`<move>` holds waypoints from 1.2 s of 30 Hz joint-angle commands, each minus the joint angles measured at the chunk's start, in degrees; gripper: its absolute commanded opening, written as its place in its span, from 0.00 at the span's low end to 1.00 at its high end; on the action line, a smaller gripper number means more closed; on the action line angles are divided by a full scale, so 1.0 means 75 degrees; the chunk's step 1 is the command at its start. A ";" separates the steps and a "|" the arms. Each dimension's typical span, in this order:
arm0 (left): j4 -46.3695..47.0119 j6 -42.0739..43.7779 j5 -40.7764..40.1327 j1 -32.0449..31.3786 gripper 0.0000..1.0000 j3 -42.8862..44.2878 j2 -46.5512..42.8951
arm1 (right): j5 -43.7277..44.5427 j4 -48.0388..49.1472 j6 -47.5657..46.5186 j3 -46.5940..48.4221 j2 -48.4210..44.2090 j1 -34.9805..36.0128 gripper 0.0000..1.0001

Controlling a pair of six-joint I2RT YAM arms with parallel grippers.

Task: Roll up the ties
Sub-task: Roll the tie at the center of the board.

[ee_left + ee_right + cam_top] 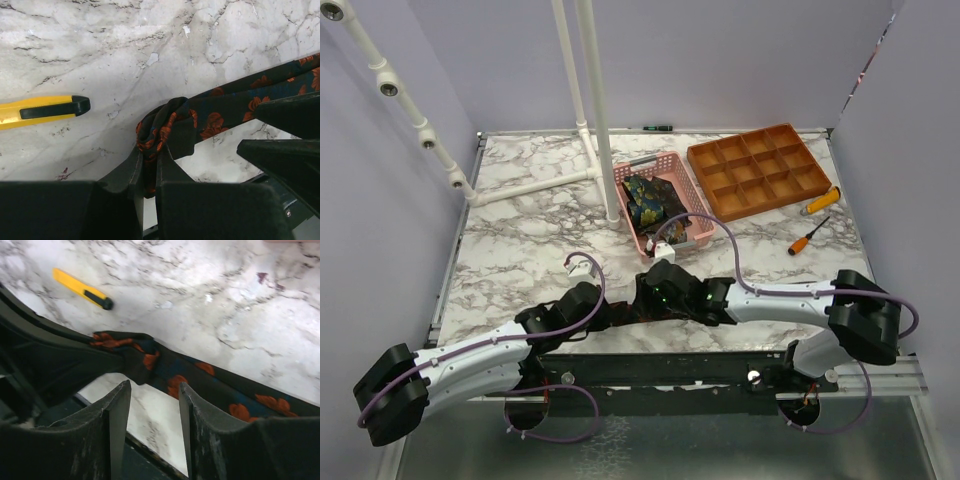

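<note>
A dark navy tie with orange-red flowers (215, 107) lies as a long strip on the marble near the table's front edge. Its end is bunched into a small fold, and my left gripper (148, 160) is shut on that fold. In the right wrist view the same tie (200, 382) runs just past my right gripper (155, 387), whose jaws stand open with only bare marble between them. From above, both grippers meet at the front middle, left gripper (612, 318) and right gripper (645, 303). More patterned ties (648, 200) sit in the pink basket (692, 232).
A yellow and black cutter (45, 107) lies on the marble left of the fold, and the right wrist view shows the cutter (82, 288) too. An orange compartment tray (760, 170) stands at the back right with an orange-handled screwdriver and a thick yellow tool beside it. A white pipe frame (595, 120) rises behind the basket.
</note>
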 commanded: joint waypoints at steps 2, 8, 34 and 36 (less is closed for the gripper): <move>-0.0099 0.0064 0.0178 0.0024 0.00 0.0109 -0.0048 | -0.0667 0.0955 0.0683 0.0380 0.0657 -0.0007 0.45; -0.0245 0.0128 0.0174 0.0025 0.00 0.0261 0.0028 | -0.0669 0.0956 0.1016 0.0721 0.1446 -0.0133 0.22; -0.1413 0.0724 0.0071 -0.0004 0.00 0.2036 0.1326 | -0.2220 0.4388 0.2634 -0.0965 0.2534 -0.0445 0.11; -0.1444 0.0729 0.0005 -0.0069 0.00 0.2226 0.1511 | -0.2335 0.5065 0.2794 -0.1238 0.2619 -0.0490 0.11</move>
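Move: Roughly 6 cm to the right hand's left, level fore-and-aft and some 5 cm lower, sits the rolled end of the tie; the unrolled strip runs rightward below that hand, its middle about 4 cm right and 6 cm down. The yellow cutter lies about 15 cm left and 7 cm ahead. The left hand already grips the roll, whose middle is barely 2 cm to its right, 1 cm ahead and 1 cm lower. Swinging about 4 cm left with open fingers, the right hand then sinks towards the tie as the fingers close, pinching it right beside the left fingertips. With the tie pinched it eases a little farther left and down, 4.5 cm lower in all, its wrist rolling left side up and tipping down. The left hand keeps its grip, rises about 1 cm and rolls some 10 degrees, left side up. ##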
